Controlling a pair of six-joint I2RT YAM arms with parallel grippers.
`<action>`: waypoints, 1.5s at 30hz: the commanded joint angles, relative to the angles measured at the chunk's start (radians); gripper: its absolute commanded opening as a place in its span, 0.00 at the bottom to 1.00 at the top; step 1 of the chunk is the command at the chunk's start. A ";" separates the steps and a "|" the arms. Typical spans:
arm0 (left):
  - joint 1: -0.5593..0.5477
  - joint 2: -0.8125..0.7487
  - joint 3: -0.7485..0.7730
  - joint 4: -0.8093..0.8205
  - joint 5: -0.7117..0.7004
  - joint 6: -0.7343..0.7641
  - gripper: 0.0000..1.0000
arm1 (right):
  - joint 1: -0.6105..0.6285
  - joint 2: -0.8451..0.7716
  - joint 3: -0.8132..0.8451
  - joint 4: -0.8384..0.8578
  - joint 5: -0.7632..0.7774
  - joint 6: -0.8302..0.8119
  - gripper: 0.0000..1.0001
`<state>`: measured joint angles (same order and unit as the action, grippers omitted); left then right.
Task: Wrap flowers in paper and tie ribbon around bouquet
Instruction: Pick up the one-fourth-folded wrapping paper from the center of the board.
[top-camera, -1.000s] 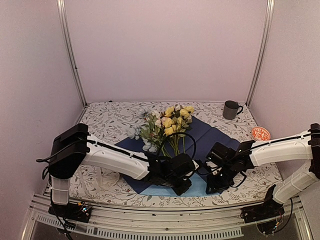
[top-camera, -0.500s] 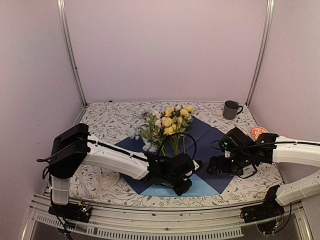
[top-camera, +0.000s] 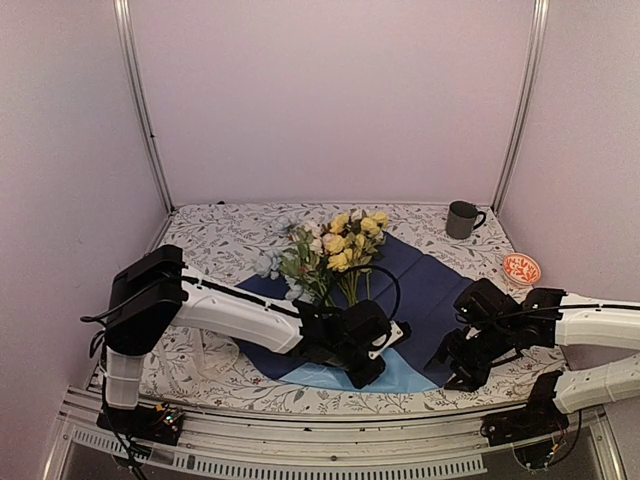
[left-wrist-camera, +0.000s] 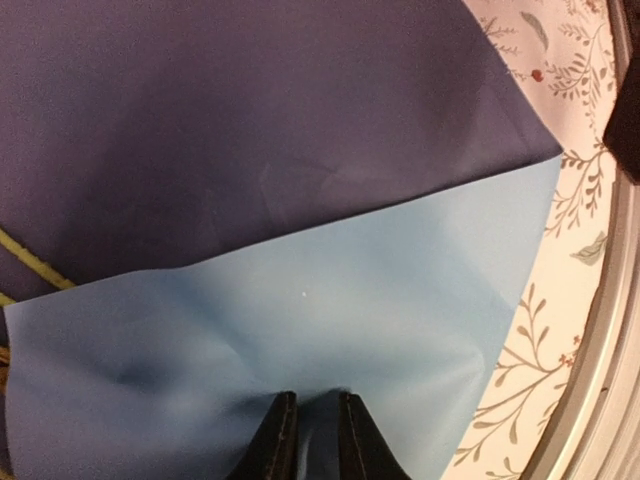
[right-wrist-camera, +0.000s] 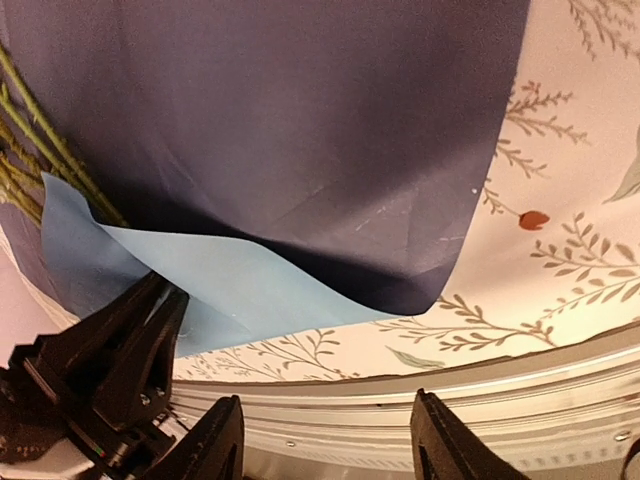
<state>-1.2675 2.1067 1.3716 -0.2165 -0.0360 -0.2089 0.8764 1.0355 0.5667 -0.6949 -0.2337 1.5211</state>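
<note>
The paper (top-camera: 425, 285) lies navy face up on the table, and its near corner is folded over to show the light blue face (top-camera: 400, 372). The flowers (top-camera: 340, 248) rest on the sheet with their stems (right-wrist-camera: 40, 150) pointing toward me. My left gripper (left-wrist-camera: 312, 412) is shut on the light blue flap (left-wrist-camera: 330, 310), which puckers between its fingertips. In the top view that left gripper (top-camera: 363, 370) sits at the fold. My right gripper (right-wrist-camera: 330, 432) stands open and empty just off the paper's right corner (right-wrist-camera: 420, 290), over the table's front edge. No ribbon shows.
A grey mug (top-camera: 462, 218) stands at the back right and a small orange bowl (top-camera: 521, 267) at the right edge. The floral tablecloth (right-wrist-camera: 590, 200) ends at a metal front rail (right-wrist-camera: 400, 400). Frame posts (top-camera: 520, 100) rise at the back corners.
My right gripper opened, let go of the paper, lifted away to the right, then dropped toward the front edge. The paper's right corner now lies flat. My left gripper kept its grip.
</note>
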 joint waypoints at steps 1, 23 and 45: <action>0.039 0.025 0.008 -0.040 0.058 0.058 0.16 | -0.002 0.055 -0.048 0.079 -0.076 0.235 0.56; 0.045 0.035 0.019 -0.034 0.161 0.074 0.16 | -0.009 0.264 -0.076 0.186 0.011 0.291 0.35; 0.045 0.027 0.013 -0.040 0.162 0.071 0.16 | -0.009 0.370 0.074 -0.013 0.147 0.116 0.25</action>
<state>-1.2282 2.1151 1.3827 -0.2192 0.1032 -0.1425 0.8742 1.3689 0.6365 -0.6685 -0.1665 1.6802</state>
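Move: Just below the right hand, about 5 cm down and only a centimetre ahead and a centimetre left, lies the right corner of the folded wrapping paper. From that hand the bouquet lies some 28 cm ahead and 25 cm left, and the red-and-white bowl about 27 cm ahead and 16 cm right, both near table height. From the left hand, already resting on the light-blue flap, the corner is roughly 17 cm right, level fore and aft, a centimetre lower. Sinking about 5 cm with a little leftward and backward drift, the right hand comes down to the paper's folded corner while its wrist turns some 10 degrees clockwise; then, staying low, it works 2–3 cm forward and 2 cm right, fingertips swinging rightward. Its fingers narrow from over half open to about a quarter, around the corner. The left fingertips keep resting on the flap, nearly shut, turning only slightly. ##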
